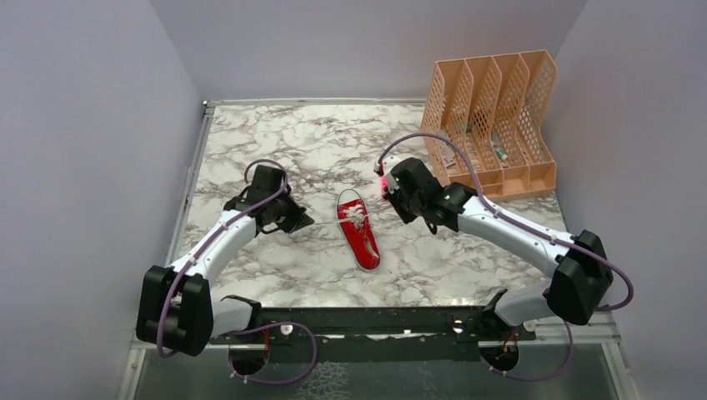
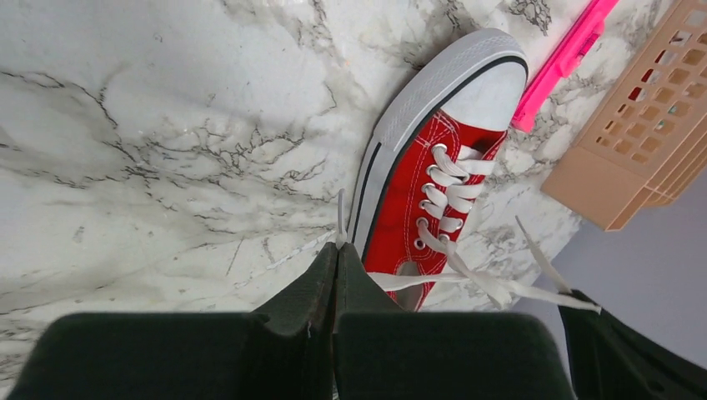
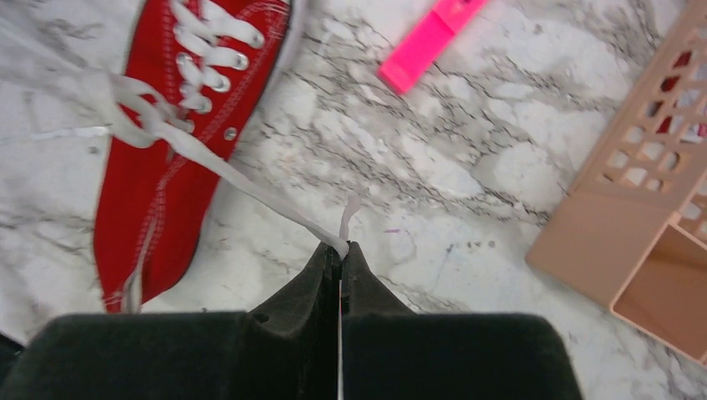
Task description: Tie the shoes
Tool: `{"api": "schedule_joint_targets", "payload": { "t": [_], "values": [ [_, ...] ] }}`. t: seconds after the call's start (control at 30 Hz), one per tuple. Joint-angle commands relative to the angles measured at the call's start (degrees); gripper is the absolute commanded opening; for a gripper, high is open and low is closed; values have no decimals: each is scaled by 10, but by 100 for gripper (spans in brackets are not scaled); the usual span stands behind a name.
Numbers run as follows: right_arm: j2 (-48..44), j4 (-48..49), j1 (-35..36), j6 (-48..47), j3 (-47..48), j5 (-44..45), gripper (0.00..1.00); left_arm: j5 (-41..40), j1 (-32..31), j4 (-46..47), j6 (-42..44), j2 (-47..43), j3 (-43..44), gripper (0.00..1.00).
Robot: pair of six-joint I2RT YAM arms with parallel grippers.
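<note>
The red sneaker (image 1: 359,229) with its white sole lies mid-table, toe pointing away from the arm bases. My left gripper (image 1: 305,222) is just left of it, shut on the end of one white lace (image 2: 341,218) that pokes out past the pinched tips. The left gripper (image 2: 338,247) sits beside the shoe (image 2: 410,208), near its white sole. My right gripper (image 1: 392,198) is to the shoe's upper right. This right gripper (image 3: 342,248) is shut on the other lace (image 3: 250,190), which runs taut from the eyelets of the shoe (image 3: 154,179). The laces cross over the tongue.
A pink marker (image 3: 427,38) lies on the marble beyond the toe, between the shoe and the orange slotted file organizer (image 1: 493,125) at the back right. Grey walls close in both sides. A metal rail (image 1: 367,321) runs along the near edge.
</note>
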Motion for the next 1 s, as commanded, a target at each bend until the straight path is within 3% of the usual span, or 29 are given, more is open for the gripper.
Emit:
{"api": "schedule_joint_targets", "payload": {
  "t": [0.0, 0.07, 0.27, 0.57, 0.77, 0.87, 0.97],
  "values": [
    [30, -34, -1, 20, 1, 125, 1, -59, 2, -109, 99, 1, 69, 0],
    [36, -35, -5, 21, -6, 130, 1, -98, 7, -163, 120, -2, 87, 0],
    [20, -29, -11, 39, -36, 97, 1, -97, 33, -275, 181, -11, 119, 0],
    [34, -16, -11, -54, -8, -352, 1, 82, 37, -243, 321, -2, 190, 0],
    [34, -10, -11, -48, 3, -537, 1, 163, 36, -174, 293, 12, 179, 0],
    [13, 82, -11, 14, -49, -589, 1, 188, 35, -128, 252, 16, 174, 0],
    [-14, 239, -11, 116, -116, -606, 1, 176, 34, -97, 260, 13, 190, 0]
  ]
}}
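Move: Out to both sides of the shoe, each hand already pinches a white lace end. The lace crossing lies about 11 cm right of the left hand, 2 cm ahead and 3 cm lower; from the right hand it is roughly 10 cm left, 1 cm ahead and 8 cm down. From the right hand, the heel is some 9 cm back and 8 left, the pink bar 12 ahead and 3 left, both over 10 cm below. Drawing the laces further apart first, the right hand sinks and goes right some 4 cm while the left goes left about 5 and slightly back. Then the right hand swings back and left, rising again to above the heel with its lace end, turning about 50 degrees overall; the left comes back right and rises, ending about 8 cm higher, turned clockwise. Both keep their pinch. ##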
